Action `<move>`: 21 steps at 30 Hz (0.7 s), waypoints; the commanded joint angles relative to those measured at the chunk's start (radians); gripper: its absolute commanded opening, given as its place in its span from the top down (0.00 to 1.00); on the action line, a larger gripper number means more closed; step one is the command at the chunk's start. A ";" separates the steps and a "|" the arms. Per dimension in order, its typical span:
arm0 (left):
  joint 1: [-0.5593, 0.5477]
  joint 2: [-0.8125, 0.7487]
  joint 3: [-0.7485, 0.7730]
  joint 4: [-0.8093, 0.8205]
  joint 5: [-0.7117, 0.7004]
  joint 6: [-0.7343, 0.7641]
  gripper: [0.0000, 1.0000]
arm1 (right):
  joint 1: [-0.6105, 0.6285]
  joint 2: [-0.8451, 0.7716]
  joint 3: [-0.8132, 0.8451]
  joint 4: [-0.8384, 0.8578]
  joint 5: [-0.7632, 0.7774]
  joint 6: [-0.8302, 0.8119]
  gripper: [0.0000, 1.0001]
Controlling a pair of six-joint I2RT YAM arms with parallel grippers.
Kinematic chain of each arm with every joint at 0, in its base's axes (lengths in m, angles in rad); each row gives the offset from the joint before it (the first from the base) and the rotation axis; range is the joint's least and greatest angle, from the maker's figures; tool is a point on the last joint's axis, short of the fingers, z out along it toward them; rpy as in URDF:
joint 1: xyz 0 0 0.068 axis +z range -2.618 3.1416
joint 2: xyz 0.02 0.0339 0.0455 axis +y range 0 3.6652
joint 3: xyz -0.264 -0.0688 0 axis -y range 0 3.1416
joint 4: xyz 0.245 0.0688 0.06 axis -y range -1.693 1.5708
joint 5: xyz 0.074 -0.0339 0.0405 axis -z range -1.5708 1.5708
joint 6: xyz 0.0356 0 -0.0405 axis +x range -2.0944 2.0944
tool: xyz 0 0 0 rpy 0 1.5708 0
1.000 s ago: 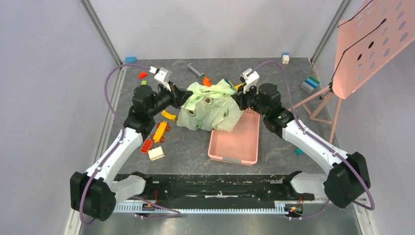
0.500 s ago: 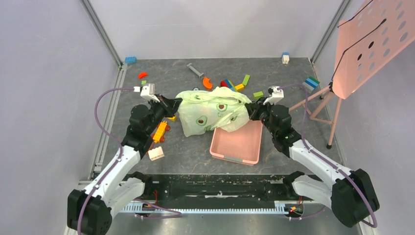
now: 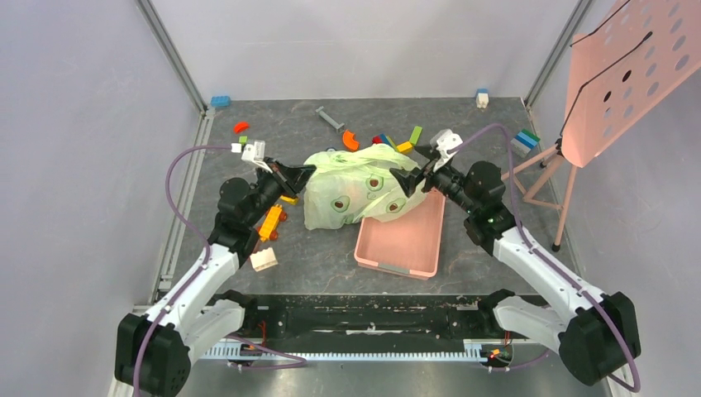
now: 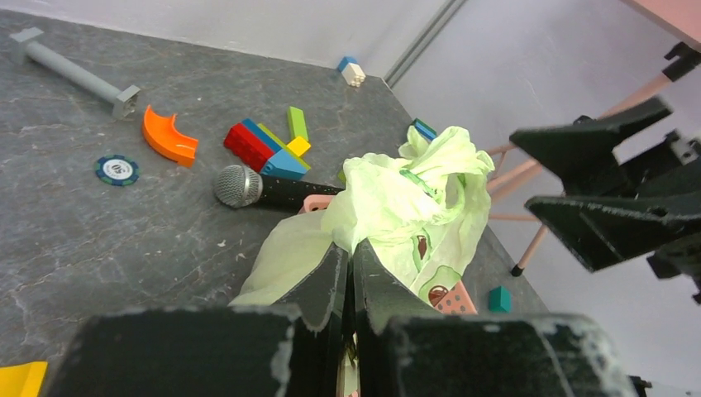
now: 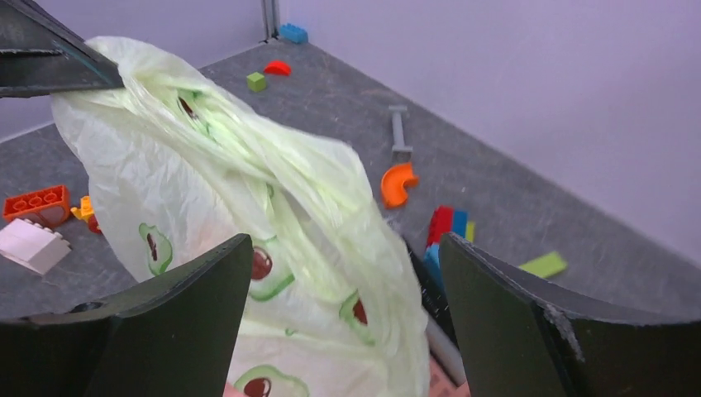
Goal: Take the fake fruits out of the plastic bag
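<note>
The pale green plastic bag (image 3: 355, 188) with avocado prints hangs bunched from my left gripper, its right part over the pink basket's (image 3: 402, 245) far end. My left gripper (image 3: 307, 170) is shut on the bag's left edge, and the left wrist view shows the film pinched between its fingertips (image 4: 351, 250). My right gripper (image 3: 407, 172) stands open at the bag's right side. In the right wrist view the bag (image 5: 248, 198) hangs loose between and ahead of those wide jaws (image 5: 345, 244), untouched. The fake fruits are hidden inside the bag.
Toy blocks (image 3: 395, 142) and an orange curved piece (image 3: 350, 140) lie behind the bag, with a microphone (image 4: 264, 188), a poker chip (image 4: 121, 169) and a grey bolt (image 3: 329, 118). Orange and white blocks (image 3: 266, 240) sit at the left. A pink perforated stand (image 3: 628, 74) rises at the right.
Both arms held the bag, stretched between them. The right gripper has now opened and let go of the bag's right edge. The left gripper keeps its grip.
</note>
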 commanded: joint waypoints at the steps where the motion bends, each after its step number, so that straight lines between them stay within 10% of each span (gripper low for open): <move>1: 0.004 -0.001 0.059 0.073 0.073 0.050 0.93 | -0.001 0.058 0.149 -0.113 -0.121 -0.281 0.14; 11: 0.005 0.004 0.079 0.053 0.090 0.069 0.94 | 0.000 0.254 0.354 -0.363 -0.269 -0.448 0.22; 21: 0.005 -0.027 0.069 -0.004 -0.013 0.060 0.92 | 0.000 0.234 0.364 -0.308 -0.061 -0.355 0.85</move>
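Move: The right gripper hangs wide open beside the bag: its gathered right-hand edge is about 3 cm ahead, 3 cm to the left and 3 cm below. The tray lies some 22 cm below, its middle about 5 cm back and 2 cm left; the microphone is about 14 cm ahead, 3 cm left, on the table. From the left gripper, which already holds the bag's other end, that edge is about 20 cm right and 3 cm ahead, slightly lower. Lift the open right gripper about 3 cm while carrying it forward and left to the bag's right-hand edge, then sink it some 6 cm over that edge, rolling its left side down about 20 degrees. Close the fingers most of the way to pinch the gathered plastic. Keep the left gripper's hold on the other end, raising it 1 cm or so. ##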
